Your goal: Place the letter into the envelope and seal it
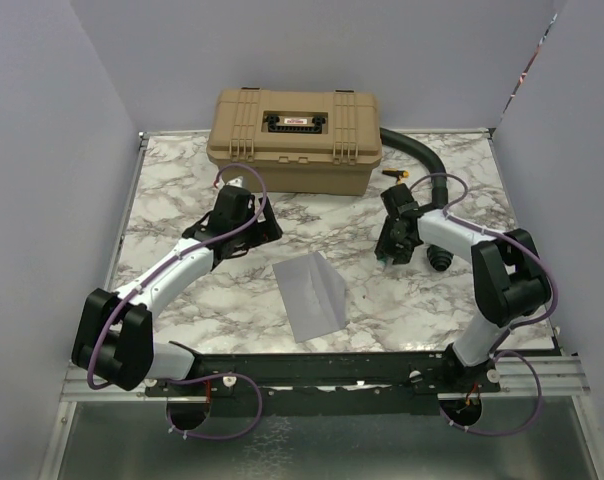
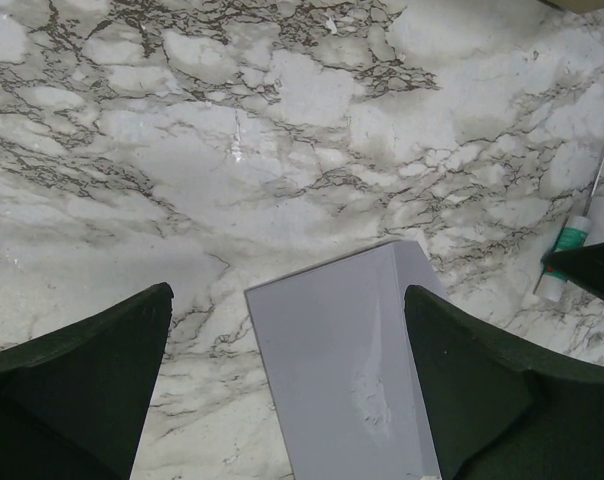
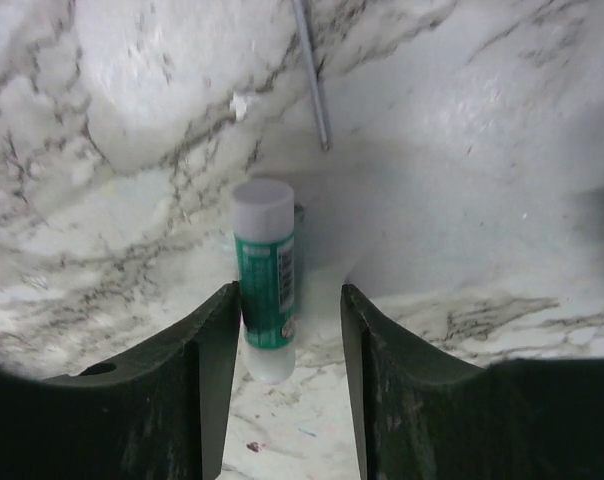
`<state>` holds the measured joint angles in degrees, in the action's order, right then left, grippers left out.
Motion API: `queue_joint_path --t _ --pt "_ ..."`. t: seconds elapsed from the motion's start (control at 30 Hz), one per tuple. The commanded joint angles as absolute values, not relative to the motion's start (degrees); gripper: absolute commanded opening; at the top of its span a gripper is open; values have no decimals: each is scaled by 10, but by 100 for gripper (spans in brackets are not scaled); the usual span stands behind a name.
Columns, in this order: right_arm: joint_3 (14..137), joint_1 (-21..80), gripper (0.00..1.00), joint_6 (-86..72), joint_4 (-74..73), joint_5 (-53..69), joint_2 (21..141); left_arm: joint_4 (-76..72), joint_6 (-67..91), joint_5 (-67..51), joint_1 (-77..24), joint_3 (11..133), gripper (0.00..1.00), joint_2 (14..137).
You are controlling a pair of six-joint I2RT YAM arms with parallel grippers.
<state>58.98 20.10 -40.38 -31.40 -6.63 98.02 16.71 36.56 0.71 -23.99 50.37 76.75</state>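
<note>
The grey-lavender envelope [image 1: 312, 290] lies flat on the marble table [image 1: 182, 190], midway between the arms. The letter does not show in any view. My left gripper [image 1: 247, 215] hovers behind and to the left of the envelope. In the left wrist view this gripper [image 2: 287, 295] is open wide, with the envelope [image 2: 332, 370] on the table below, carrying a pale smear. My right gripper [image 3: 287, 295] is open low over the table. A green-and-white glue stick [image 3: 267, 270] lies on the marble against the left finger, with a gap to the right finger.
A tan hard case [image 1: 292, 135] stands at the back of the table, with a black hose [image 1: 417, 150] curving out to its right. A thin grey rod [image 3: 312, 80] lies beyond the glue stick. Grey walls enclose the table on three sides.
</note>
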Motion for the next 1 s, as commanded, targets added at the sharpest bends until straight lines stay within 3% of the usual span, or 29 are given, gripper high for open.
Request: queue_joint_path --t 0.0,0.33,0.53,0.63,0.83,0.97 --pt "587 237 46 -399 -393 -91 973 151 357 10 -236 486 99 765" --pt "567 242 23 -377 -342 -100 979 143 347 -13 -236 487 99 774" --pt "579 242 25 -329 -305 -106 995 138 343 -48 -236 498 99 784" --pt "580 242 2 -300 -282 -78 983 137 339 -61 -237 503 99 783" --pt "555 242 0 -200 -186 90 849 138 315 -105 -236 543 99 777" --pt "550 242 0 -142 -138 252 781 130 323 -204 -238 593 99 793"
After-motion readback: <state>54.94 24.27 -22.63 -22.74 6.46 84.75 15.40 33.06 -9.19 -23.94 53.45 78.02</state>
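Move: The glue stick lies roughly lengthwise between the right hand's half-open fingers, close by the left one, cap end ahead; its middle is about 2 cm ahead, 1 cm left and 1 cm below. From that hand the envelope's middle is some 11 cm back and 20 cm left, the screwdriver about 19 cm ahead and 2 cm right, the hose end level and 15 cm right. From the left hand the glue stick lies about 5 cm back, 30 cm right and 11 cm lower. The glue stick gets pinched by its rear end: the right hand slides back about 2.5 cm and slightly left, low over the table, closing on it, then eases forward and shuts tighter. It then lifts about 7 cm and swings left towards the envelope's side, turning counter-clockwise. The left hand, empty and wide open, dips slightly, then goes right and up some 3 cm. ##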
